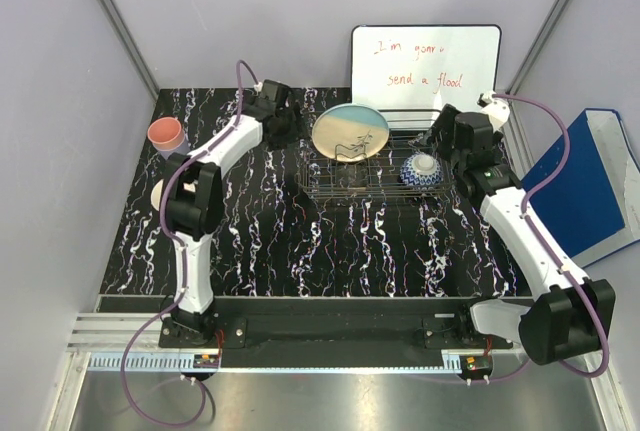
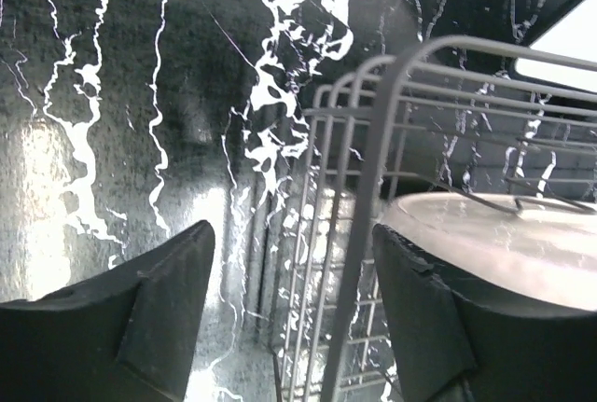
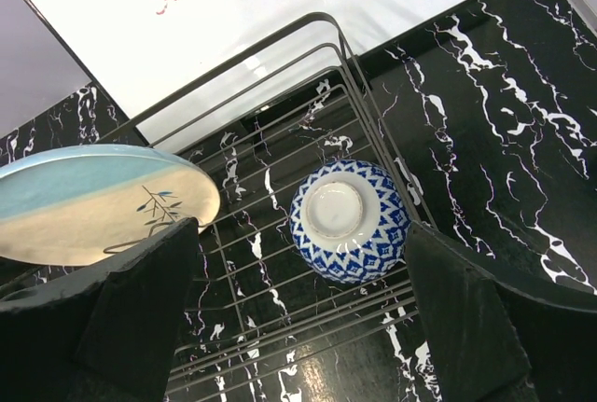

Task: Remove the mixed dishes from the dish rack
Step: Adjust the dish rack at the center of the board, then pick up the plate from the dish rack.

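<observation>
The black wire dish rack [image 1: 372,179] stands at the back of the marbled table. A large light-blue-and-cream plate [image 1: 350,132] leans upright in its left half. A small blue-and-white patterned bowl [image 1: 422,170] lies upside down in its right half. My left gripper [image 1: 287,129] is at the rack's left end. In the left wrist view it is open [image 2: 294,276], with the rack's end wire [image 2: 373,187] running between the fingers and the plate [image 2: 508,243] beside the right finger. My right gripper [image 3: 300,262] hangs open above the bowl [image 3: 347,220], with nothing in it.
A salmon-pink cup [image 1: 166,135] stands on the table at far left, and a cream-coloured dish edge [image 1: 157,194] shows behind the left arm. A white board with red writing [image 1: 425,63] stands behind the rack. A blue case [image 1: 585,186] lies off the table's right side.
</observation>
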Robot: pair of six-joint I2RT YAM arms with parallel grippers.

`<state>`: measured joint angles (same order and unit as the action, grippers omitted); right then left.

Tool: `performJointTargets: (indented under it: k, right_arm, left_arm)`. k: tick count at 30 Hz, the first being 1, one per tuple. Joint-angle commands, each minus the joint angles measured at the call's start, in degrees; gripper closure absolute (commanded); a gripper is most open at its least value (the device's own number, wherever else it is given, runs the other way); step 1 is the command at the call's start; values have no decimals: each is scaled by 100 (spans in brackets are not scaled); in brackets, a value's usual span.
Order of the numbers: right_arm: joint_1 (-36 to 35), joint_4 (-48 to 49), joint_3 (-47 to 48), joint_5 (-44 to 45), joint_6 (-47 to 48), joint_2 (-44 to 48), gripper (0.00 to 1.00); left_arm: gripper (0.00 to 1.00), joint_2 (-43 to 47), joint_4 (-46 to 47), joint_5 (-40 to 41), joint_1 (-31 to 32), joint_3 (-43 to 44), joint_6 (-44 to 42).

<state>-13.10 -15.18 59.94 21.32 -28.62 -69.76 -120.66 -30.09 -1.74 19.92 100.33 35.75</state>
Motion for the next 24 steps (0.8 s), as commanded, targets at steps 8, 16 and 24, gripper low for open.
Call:
performJointTargets:
  k: [8,16,24]
  right_arm:
    - [-166,287,-149,-180,-90,418,1]
    - [-386,437,-361,-374,-126,393,1]
    - [-588,437,-746,-278,-266,770,1]
  left_arm:
    - [27,1756,178,-335,20,64,-1514]
    - [28,2318,1449,-2374,117,-820,-5133]
    - [27,2056,2006,-2867,539,-1210,-7679]
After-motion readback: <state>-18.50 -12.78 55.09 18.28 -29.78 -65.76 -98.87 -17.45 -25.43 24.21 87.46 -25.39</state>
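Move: My left hand stands already open astride the rack's left rim, which lies right at the fingers. From it the plate leans about 12 cm to the right and 2 cm ahead, at nearly the same height; the bowl sits some 28 cm right, 4 cm back and 6 cm lower. From my right hand the plate is roughly 13 cm ahead, 17 cm left and 12 cm below; the bowl is 8 cm ahead, 2 cm left and 20 cm below. I lift my left hand, still open, off the rack's rim, about 17 cm up and then some 3 cm down again, drawing back about 6 cm and right 5 cm. Meanwhile I swing its wrist clockwise some 60 degrees and raise the fingertips, so they point across towards the plate. My wide-open right hand drifts about 4 cm left and a little back, high above the rack, nearer the plate. ##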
